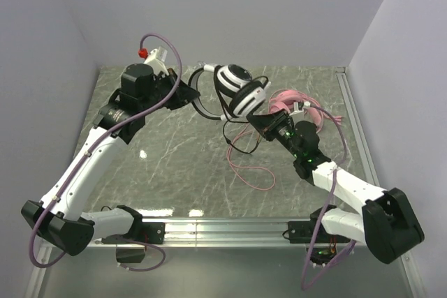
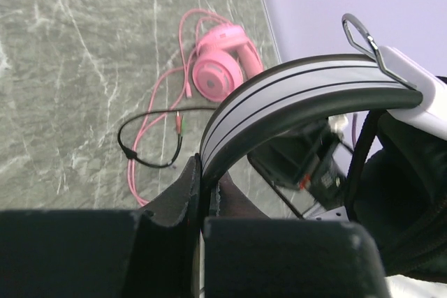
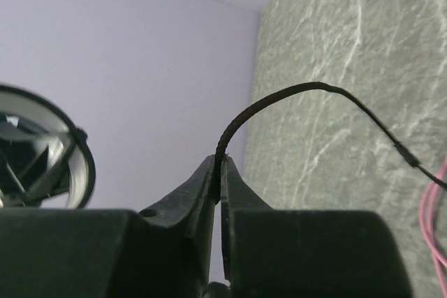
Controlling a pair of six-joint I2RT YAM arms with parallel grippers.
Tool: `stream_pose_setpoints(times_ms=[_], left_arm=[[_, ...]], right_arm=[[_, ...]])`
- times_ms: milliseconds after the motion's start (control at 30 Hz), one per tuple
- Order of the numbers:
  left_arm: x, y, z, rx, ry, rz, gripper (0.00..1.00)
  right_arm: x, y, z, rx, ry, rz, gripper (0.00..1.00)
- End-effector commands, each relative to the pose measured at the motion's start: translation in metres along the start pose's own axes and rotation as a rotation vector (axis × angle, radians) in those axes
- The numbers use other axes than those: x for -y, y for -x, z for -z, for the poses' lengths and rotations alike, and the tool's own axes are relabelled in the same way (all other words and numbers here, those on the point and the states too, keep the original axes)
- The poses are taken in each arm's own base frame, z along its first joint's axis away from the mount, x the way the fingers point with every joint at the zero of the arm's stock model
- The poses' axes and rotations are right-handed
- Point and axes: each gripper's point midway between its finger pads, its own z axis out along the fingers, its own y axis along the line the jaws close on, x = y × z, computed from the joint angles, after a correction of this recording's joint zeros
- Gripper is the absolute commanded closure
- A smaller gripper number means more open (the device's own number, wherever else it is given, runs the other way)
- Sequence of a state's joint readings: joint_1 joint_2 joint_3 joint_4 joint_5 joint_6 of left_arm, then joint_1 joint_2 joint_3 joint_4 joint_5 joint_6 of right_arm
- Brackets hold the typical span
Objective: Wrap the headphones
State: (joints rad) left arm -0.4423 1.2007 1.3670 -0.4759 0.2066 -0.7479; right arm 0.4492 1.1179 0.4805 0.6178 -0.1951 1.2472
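The black-and-white headphones (image 1: 237, 88) hang above the back of the table, ear cups to the right. My left gripper (image 1: 192, 95) is shut on their striped headband (image 2: 300, 95), which runs up out of the jaws (image 2: 206, 193). My right gripper (image 1: 262, 122) sits just below the cups. Its tips (image 3: 220, 165) pinch the black cable (image 3: 279, 99), which arcs away over the table. More black cable (image 1: 237, 141) loops down onto the tabletop. The pink headphones (image 1: 290, 102) lie at the back right, partly behind the right arm, also visible in the left wrist view (image 2: 220, 68).
The pink cable (image 1: 251, 172) trails in loose loops across the table's middle right, crossing the black cable (image 2: 150, 137). Pale lavender walls close in on the left, back and right. A metal rail (image 1: 223, 228) runs along the near edge between the arm bases.
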Motion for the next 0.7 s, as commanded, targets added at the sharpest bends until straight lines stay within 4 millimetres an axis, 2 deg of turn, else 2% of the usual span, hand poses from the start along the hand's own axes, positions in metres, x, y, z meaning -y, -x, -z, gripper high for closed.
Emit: stream_pose_setpoints(times_ms=[0,33,100,200,367,400,433,667], left_arm=[[0.061,0.016,0.029,0.066,-0.232,-0.079,1.00],[0.062,0.012,0.029,0.055,-0.235,-0.087,1.00],[0.061,0.005,0.027,0.029,-0.230,-0.107,1.00],[0.059,-0.001,0.025,0.003,-0.214,-0.121,1.00],[0.057,0.006,0.025,0.021,-0.185,-0.130,1.00],[0.056,0.005,0.025,0.014,-0.179,-0.129,1.00],[0.057,0.005,0.024,0.013,-0.180,-0.127,1.00],[0.057,0.004,0.016,-0.007,-0.182,-0.112,1.00]], right_arm=[[-0.029,0.018,-0.013,0.072,0.105,-0.020,0.88],[-0.027,0.019,-0.018,0.070,0.106,-0.026,0.84],[-0.035,0.020,-0.021,0.074,0.148,-0.039,0.83],[-0.037,0.018,-0.029,0.060,0.194,-0.062,0.80],[-0.044,0.011,-0.035,0.014,0.283,-0.120,0.76],[-0.051,0.012,-0.034,0.011,0.324,-0.141,0.74],[-0.045,0.009,-0.037,0.000,0.318,-0.155,0.73],[-0.044,0.005,-0.042,-0.033,0.349,-0.217,0.64]])
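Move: The left gripper still holds the headband; the ear cups lie about 15 cm to its right, 6 ahead and 5 below. The black cable in the right fingertips is some 20 cm to the left gripper's right, 1 back and 12 lower. From the right gripper, the ear cups are roughly 5 cm ahead, 5 left and 7 above. The pink headphones lie about 20 cm ahead, 20 right and 21 below it. Open the right fingers about a quarter of their full range to slacken the grip on the black cable while pushing that gripper some 3 cm forward and 3 cm left, in under the ear cups, rolling it about 15 degrees so its left side rises. Bring the left gripper about 2 cm back and 1.5 cm right, sinking slightly, to carry the headphones towards it; keep the headband pinched. ##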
